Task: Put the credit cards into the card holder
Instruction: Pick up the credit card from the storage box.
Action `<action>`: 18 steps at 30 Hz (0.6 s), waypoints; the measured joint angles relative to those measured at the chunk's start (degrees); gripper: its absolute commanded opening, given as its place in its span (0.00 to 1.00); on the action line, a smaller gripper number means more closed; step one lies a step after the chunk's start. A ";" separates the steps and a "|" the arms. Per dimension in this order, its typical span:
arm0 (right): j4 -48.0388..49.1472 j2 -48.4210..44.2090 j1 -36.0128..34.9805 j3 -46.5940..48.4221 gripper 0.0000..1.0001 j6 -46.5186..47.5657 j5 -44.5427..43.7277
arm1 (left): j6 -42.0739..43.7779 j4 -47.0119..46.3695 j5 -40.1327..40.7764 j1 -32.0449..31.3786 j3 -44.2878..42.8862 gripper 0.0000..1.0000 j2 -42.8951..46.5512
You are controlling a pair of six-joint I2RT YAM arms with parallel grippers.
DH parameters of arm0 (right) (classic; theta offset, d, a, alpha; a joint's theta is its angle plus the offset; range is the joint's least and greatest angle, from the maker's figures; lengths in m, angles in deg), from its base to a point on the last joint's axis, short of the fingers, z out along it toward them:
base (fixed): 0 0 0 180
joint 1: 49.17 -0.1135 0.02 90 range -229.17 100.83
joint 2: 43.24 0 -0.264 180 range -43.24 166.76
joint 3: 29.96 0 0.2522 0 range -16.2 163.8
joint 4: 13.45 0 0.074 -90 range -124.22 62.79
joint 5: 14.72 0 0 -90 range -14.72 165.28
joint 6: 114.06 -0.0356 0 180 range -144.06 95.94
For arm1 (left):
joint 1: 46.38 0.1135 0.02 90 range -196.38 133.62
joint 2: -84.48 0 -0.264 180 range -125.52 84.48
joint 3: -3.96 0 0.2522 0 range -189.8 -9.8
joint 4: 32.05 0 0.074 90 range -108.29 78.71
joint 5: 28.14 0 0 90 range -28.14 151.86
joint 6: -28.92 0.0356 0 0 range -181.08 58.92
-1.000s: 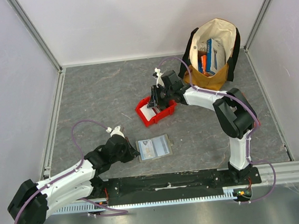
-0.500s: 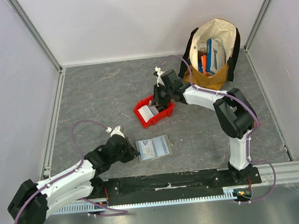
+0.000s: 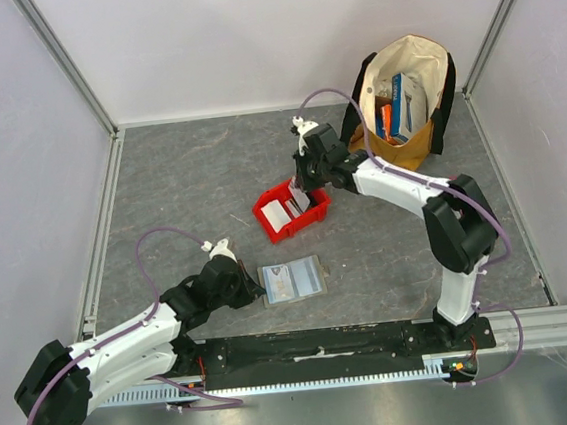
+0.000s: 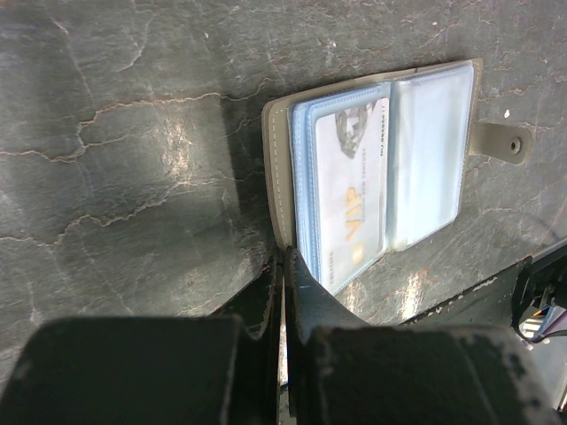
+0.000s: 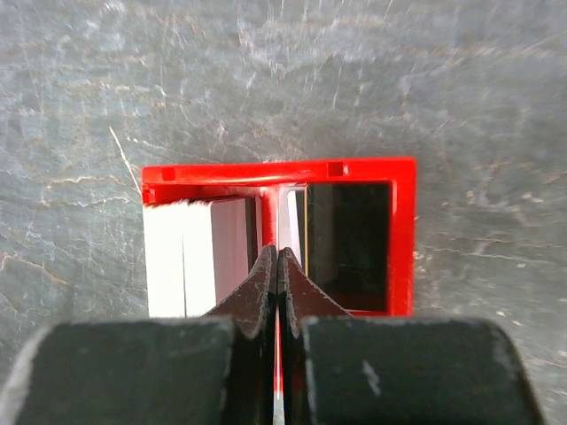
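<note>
The card holder [image 3: 291, 280] lies open on the grey table near the front, its clear sleeves up and a pale VIP card [image 4: 354, 195] in one pocket. My left gripper [image 3: 252, 292] is shut on the card holder's [image 4: 381, 168] left cover edge, fingertips [image 4: 283, 263] pinched together. A small red bin [image 3: 288, 234] mid-table holds white credit cards [image 5: 190, 257]. My right gripper [image 3: 302, 185] is above the bin [image 5: 403, 239] and is shut on one thin credit card [image 5: 290, 221], held on edge between the fingertips [image 5: 279, 258].
A cream and tan tote bag [image 3: 430, 68] with upright colourful boxes [image 3: 399, 106] stands at the back right, just behind the right arm. Pale walls and metal rails [image 3: 99, 230] enclose the table on three sides.
The right gripper has closed on a card in the red bin and drawn back a little; the bin has shifted slightly left. The left arm and card holder have not moved.
</note>
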 measured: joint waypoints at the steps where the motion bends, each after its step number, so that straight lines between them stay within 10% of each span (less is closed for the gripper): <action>1: -0.48 -1.27 -0.15 0.00 0.00 0.79 -1.11 | 0.00 -0.07 -0.02 0.00 0.00 0.02 -0.02; 18: -5.49 -34.88 -4.31 -21.14 0.00 1.11 -14.56 | 0.00 -0.24 -0.04 0.00 -0.04 0.02 -0.52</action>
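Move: The right fingers already hold a card over the red storage box, whose middle is about 3 cm back, 2 cm left and 7 cm below them. The open card holder, where the card goes, lies some 22 cm back, 4 cm left and 8 cm lower. The white cards left in the box are about 5 cm back, 7 cm left and 6 cm below. From the left hand, the holder's middle is roughly 2 cm ahead, 7 cm right and 1 cm below. Keeping its shut pinch on the credit card, the right hand lifts it quickly some 12 cm up from the box, then swings back and to the right past the box's right side, sinking about 4 cm again at the end; it finishes some 9 cm back and 8 cm right. The fingertips tip up about 15 degrees on the way. ##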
